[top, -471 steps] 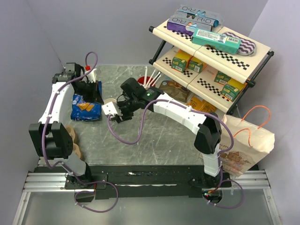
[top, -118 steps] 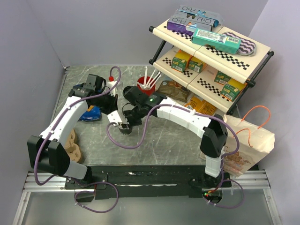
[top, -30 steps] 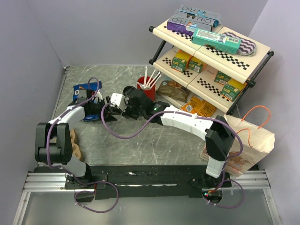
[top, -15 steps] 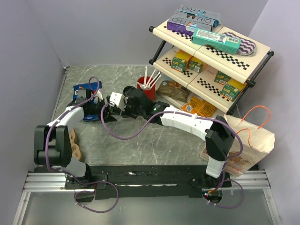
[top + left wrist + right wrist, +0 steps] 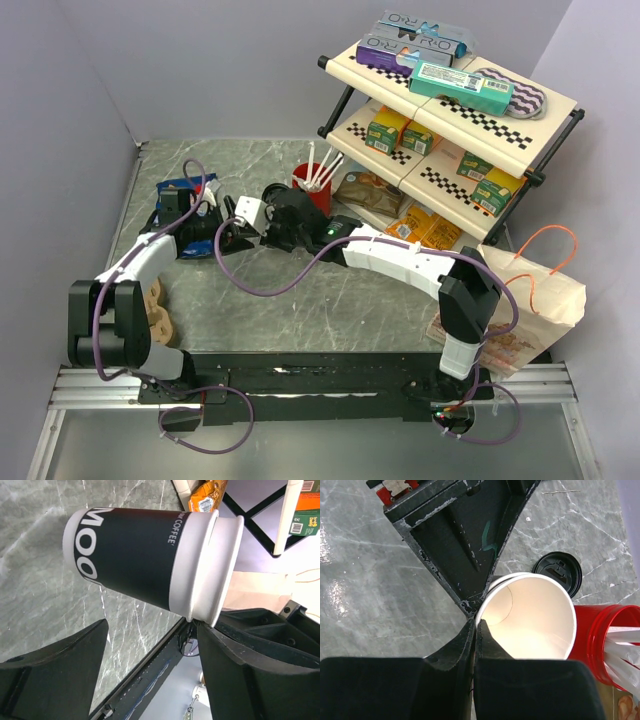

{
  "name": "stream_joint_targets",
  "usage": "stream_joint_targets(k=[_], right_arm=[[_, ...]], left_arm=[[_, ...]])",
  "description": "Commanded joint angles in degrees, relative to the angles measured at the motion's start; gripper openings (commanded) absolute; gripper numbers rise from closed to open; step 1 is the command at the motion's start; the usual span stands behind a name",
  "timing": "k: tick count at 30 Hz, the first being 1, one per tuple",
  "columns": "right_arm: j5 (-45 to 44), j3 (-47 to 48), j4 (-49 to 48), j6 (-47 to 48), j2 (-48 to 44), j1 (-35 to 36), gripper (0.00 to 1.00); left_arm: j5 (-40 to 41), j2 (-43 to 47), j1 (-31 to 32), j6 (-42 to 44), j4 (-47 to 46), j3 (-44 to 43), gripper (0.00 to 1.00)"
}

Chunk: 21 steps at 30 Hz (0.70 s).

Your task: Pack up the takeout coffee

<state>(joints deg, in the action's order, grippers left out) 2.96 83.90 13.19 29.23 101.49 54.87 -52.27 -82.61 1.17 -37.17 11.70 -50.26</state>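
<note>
The takeout coffee cup [image 5: 530, 615] has no lid on and shows a cream inside. My right gripper [image 5: 476, 622] is shut on its rim, one finger inside and one outside. In the left wrist view the cup [image 5: 140, 555] shows its dark sleeve with white lettering and lies across the picture just beyond my open left gripper [image 5: 152, 626]. The right fingertip [image 5: 210, 635] is close under the white rim. The round black lid [image 5: 558, 572] lies flat on the table behind the cup. From above, the cup [image 5: 246, 212] hangs between my left gripper [image 5: 226, 238] and my right gripper [image 5: 257, 219].
A red cup [image 5: 312, 182] with white straws stands just right of the coffee cup. A blue snack bag [image 5: 184, 190] lies at the far left, and brown rounds [image 5: 155, 305] lie by the left arm's base. A shelf rack [image 5: 450, 100] fills the back right, with a paper bag [image 5: 530, 300] at the right edge.
My left gripper's jaws have opened wide and its arm has shifted slightly beside the cup. The right gripper has moved and closed on the cup.
</note>
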Motion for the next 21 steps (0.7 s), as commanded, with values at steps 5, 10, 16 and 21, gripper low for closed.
stream_joint_targets(k=[5,10,16,21], right_arm=[[1.08,2.76,-3.08,-2.42,-1.39,0.76,0.0],[2.92,5.48,-2.29,-3.39,-0.6,0.76,0.0],[4.51,6.45,-2.56,-5.15,-0.86,0.85,0.0],[4.08,7.51,-1.77,-5.33,-0.51,1.03,0.0]], left_arm=[[4.72,-0.98,1.38,2.8,1.48,-0.37,0.75],[7.97,-1.68,1.38,2.19,-0.19,1.65,0.76],[12.36,-3.96,1.56,3.59,0.68,0.69,0.76],[13.34,-5.28,1.56,4.74,2.44,-0.89,0.76]])
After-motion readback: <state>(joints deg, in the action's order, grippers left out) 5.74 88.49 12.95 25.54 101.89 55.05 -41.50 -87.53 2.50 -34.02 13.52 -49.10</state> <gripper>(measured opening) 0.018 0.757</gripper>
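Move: The two coffee cups are nested. The outer cup's middle is about 4 cm ahead of the left hand, 4 cm to its right and roughly level with it. The right hand pinches the inner cup's rim, that cup's middle some 3 cm ahead, 1 cm right and 4 cm below. From the right hand, the black lid lies about 11 cm ahead, 1 cm right, and the red straw cup 10 cm ahead, 9 cm right. With its upper fingertip on the outer cup's rim, the left hand keeps bearing on it and goes down, slowly at first, then faster, about 6 cm in all, easing a little to the left and tilting some 10 degrees, fingers staying wide open. The right hand keeps its shut pinch on the inner cup's rim; after nearly staying in place it rises about 3 cm late on, drifting left, drawing that cup up against the left hand's push. ##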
